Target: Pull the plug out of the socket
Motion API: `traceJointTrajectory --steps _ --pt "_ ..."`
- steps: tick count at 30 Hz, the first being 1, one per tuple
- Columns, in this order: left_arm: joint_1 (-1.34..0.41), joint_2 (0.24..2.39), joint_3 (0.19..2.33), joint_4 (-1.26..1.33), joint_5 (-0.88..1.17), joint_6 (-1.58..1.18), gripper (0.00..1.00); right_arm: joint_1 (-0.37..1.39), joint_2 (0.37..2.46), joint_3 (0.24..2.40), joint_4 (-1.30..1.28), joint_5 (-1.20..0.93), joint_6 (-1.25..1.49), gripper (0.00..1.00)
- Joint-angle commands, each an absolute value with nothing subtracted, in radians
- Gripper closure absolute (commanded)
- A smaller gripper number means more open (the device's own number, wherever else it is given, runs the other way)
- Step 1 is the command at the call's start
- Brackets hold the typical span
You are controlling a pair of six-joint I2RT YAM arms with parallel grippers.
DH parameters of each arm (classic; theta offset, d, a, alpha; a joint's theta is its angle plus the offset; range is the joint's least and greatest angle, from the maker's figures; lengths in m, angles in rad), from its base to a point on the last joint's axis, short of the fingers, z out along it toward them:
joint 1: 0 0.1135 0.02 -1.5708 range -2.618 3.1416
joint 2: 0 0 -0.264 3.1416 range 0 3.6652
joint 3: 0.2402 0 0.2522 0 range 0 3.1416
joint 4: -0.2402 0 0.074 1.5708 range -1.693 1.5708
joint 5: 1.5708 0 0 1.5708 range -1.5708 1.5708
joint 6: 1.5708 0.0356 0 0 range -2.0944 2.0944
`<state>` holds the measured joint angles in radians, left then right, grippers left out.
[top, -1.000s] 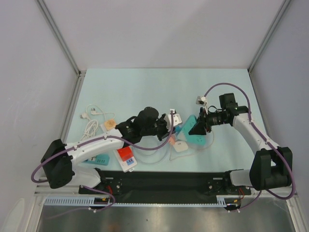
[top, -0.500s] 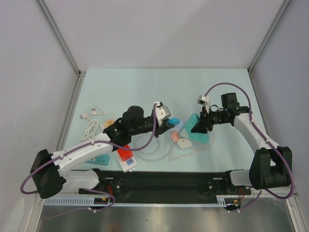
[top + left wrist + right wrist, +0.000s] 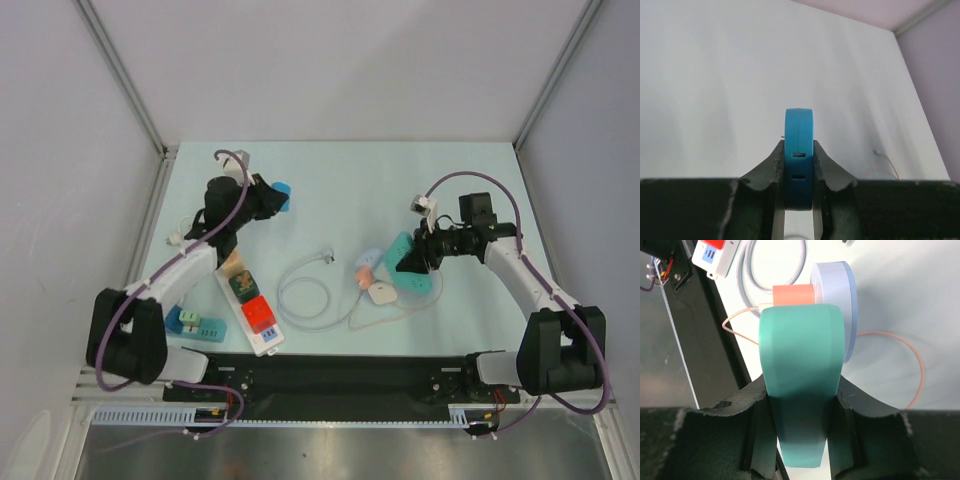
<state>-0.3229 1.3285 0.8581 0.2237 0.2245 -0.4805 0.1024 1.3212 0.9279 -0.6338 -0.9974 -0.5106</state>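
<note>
My right gripper (image 3: 411,260) (image 3: 801,386) is shut on a teal socket block (image 3: 421,281) (image 3: 800,340) right of the table's middle. An orange plug (image 3: 792,295) (image 3: 364,271) on a thin orange cord and a pale round disc (image 3: 834,302) sit at the socket's far end. My left gripper (image 3: 270,196) (image 3: 799,150) is far off at the back left, raised, and shut on a blue plug (image 3: 282,192) (image 3: 799,125) with two small slots in its edge. The blue plug is well apart from the socket.
A white power strip (image 3: 250,305) carrying red and green blocks lies at the front left. A looped white cable (image 3: 300,297) lies beside it. A white cord bundle (image 3: 189,262) sits at the left, a teal adapter (image 3: 190,322) by the left base, and a white puck (image 3: 381,294) near the socket.
My left arm has swung from beside the teal socket to the back left, carrying the blue plug away from it. The right gripper has held the socket almost still.
</note>
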Motion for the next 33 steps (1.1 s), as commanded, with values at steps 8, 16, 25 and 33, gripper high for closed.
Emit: traceJointTrajectory --steps 8,16,25,33 --pt "-0.025 1.716 1.077 0.304 0.235 -0.804 1.0 0.098 1.249 0.931 -0.534 -0.965 -0.485 1.0" --pt "0.09 1.991 1.316 0.227 0.311 -0.89 0.94 0.098 1.253 0.936 -0.532 -0.953 -0.482 1.0" --pt "0.124 2.14 1.483 0.146 0.322 -0.879 0.73 0.098 1.272 0.939 -0.538 -0.953 -0.485 1.0" --pt "0.147 2.194 1.508 0.106 0.342 -0.873 0.43 0.098 1.281 0.942 -0.541 -0.942 -0.489 1.0"
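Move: The left hand still holds the blue plug high over the table. The bare far-left table it is taken to lies about 22 cm ahead, 17 cm left and 19 cm below. Of the neighbours, at table height, the tan plug on the power strip is about 9 cm back and 15 cm left, the grey cord's end about 6 cm back and 9 cm right. From the right hand, that bare spot is about 35 cm ahead, 52 cm left and 12 cm lower. The left fingers keep their hold on the blue plug almost to the end, then open about halfway and let go of it. On the way the hand sweeps forward and left, nearly 20 cm each, while sinking some 15 cm to the far-left table, tipping down and turning counter-clockwise about 30 degrees. The right hand practically stays put, still gripping the green socket. ##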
